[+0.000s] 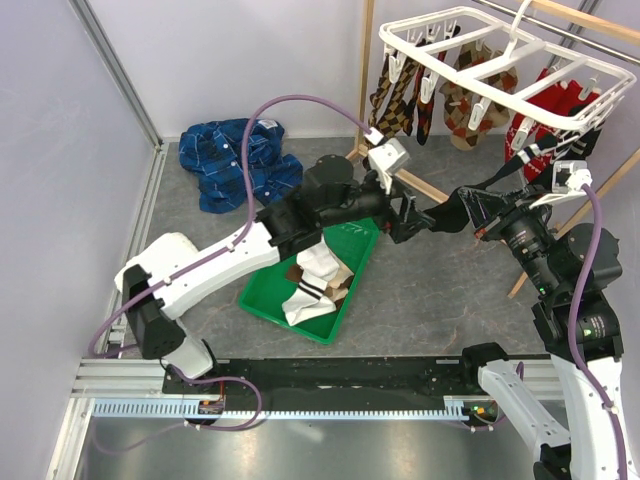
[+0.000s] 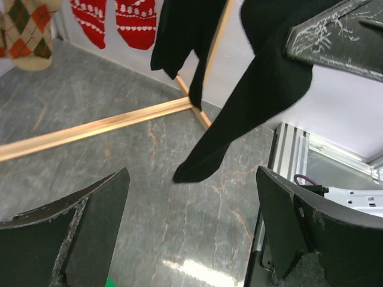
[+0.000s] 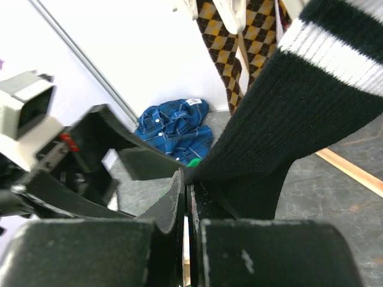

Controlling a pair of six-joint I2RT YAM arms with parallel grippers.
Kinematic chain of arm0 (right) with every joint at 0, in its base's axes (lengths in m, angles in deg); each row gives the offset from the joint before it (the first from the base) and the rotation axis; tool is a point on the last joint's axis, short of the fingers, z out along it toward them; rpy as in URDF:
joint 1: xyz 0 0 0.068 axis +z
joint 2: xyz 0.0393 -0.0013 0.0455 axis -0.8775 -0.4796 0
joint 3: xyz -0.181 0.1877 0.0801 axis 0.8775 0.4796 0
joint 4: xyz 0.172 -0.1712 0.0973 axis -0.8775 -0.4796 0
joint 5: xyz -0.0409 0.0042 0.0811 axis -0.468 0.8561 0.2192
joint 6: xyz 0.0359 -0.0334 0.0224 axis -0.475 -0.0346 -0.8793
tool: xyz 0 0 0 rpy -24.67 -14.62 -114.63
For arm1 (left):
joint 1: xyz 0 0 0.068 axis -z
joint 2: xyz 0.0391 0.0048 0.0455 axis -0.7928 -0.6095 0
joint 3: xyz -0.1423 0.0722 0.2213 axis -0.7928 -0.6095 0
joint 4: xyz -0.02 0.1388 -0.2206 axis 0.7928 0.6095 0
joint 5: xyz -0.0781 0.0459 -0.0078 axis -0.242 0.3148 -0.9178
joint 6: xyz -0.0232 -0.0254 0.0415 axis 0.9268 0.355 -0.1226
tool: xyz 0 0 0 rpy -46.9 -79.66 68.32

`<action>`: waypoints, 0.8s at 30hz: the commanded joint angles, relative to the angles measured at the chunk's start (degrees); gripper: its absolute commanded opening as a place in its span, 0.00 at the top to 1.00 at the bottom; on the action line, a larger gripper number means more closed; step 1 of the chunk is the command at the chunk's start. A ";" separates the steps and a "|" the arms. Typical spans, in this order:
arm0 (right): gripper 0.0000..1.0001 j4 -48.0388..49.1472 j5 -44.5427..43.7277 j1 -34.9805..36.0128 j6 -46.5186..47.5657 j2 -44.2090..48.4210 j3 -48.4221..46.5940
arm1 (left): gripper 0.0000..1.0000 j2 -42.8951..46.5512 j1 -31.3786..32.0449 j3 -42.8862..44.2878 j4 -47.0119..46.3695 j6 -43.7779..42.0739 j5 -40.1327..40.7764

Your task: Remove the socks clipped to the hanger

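Note:
The white hanger [image 1: 470, 70] hangs at the top right with brown argyle socks [image 1: 395, 95], tan socks [image 1: 470, 115] and red socks [image 1: 555, 110] clipped under it. My right gripper [image 1: 478, 222] [image 3: 187, 179] is shut on the leg of a black sock with white stripes [image 3: 299, 101] [image 1: 505, 185]. That sock's cuff runs up toward the clips, and I cannot tell whether a clip holds it. My left gripper [image 1: 415, 220] [image 2: 192, 179] stands open just left of it, nothing gripped between its fingers [image 2: 96, 221]. The black toe [image 2: 233, 119] hangs between them.
A green bin [image 1: 262, 300] under the left arm holds a white black-striped sock [image 1: 312, 275] and a tan-brown one. A blue plaid shirt [image 1: 235, 160] [image 3: 173, 125] lies at the back left. The wooden stand's floor bar [image 2: 102, 128] and slanted poles [image 1: 420, 190] frame the hanger.

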 commanded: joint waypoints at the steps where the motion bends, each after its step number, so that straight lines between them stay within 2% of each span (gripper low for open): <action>1: 1.00 2.68 1.78 -0.04 -2.00 0.67 -1.14 | 0.06 -3.29 2.42 5.99 -3.04 -4.11 -3.09; 5: 1.00 2.77 3.18 -0.04 -2.79 0.93 -1.06 | 0.06 -6.98 4.44 9.94 -3.04 -6.57 -1.34; 8: 1.00 3.03 3.71 -0.13 -3.14 1.55 -0.53 | 0.13 -9.71 4.53 12.40 -2.86 -6.66 -0.54; 11: 1.00 2.95 4.15 -0.13 -2.88 1.99 0.08 | 0.61 -11.55 4.70 13.99 -2.86 -5.61 0.77; 12: 1.00 2.77 3.98 -0.04 -2.79 2.07 0.26 | 0.85 -11.82 4.62 14.26 -2.60 -5.26 1.04; 13: 0.96 2.07 3.45 -0.04 -2.62 2.07 0.26 | 0.97 -12.26 4.70 14.61 -1.47 -5.08 1.56; 14: 0.86 1.37 3.10 -0.04 -2.10 2.07 -0.17 | 0.98 -12.26 4.70 15.05 -0.85 -4.73 2.26; 15: 0.64 0.41 2.66 -0.13 -0.44 2.07 -0.61 | 0.98 -12.26 4.53 15.05 -0.32 -4.03 2.44; 18: 0.47 -4.42 -1.99 -0.13 3.25 2.34 -3.68 | 0.98 -11.21 4.35 14.17 0.83 -2.54 2.88; 20: 0.41 -7.94 -7.59 -0.04 4.84 2.08 -7.27 | 0.98 -10.25 3.92 13.65 1.18 -1.31 2.80; 21: 0.33 -8.91 -9.37 -0.13 5.72 1.99 -8.34 | 0.98 -10.07 3.74 13.64 1.18 -0.25 2.62; 24: 0.23 -11.29 -15.88 -0.04 7.84 1.29 -11.95 | 0.98 -9.36 3.04 13.20 1.44 0.98 2.97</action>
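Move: The black sock's toe hangs from the shut right fingers, about 7 cm to the right of the left hand, level with it in height and reach; from the right hand it is roughly 5 cm left, 2 cm back and 5 cm below. From the left hand, the right gripper is some 11 cm right, 2 cm ahead and 6 cm up, the clip holding the sock about 23 cm right, 8 cm ahead and 14 cm up. The left fingers shut on the black sock's toe and pinch it, after the hand has slid about 6 cm to the right towards the right gripper, wide open. Only once they are closed does the right hand, which has eased back about 1.5 cm, open and let go of the sock, then start swinging away to the right by some 3 cm. ##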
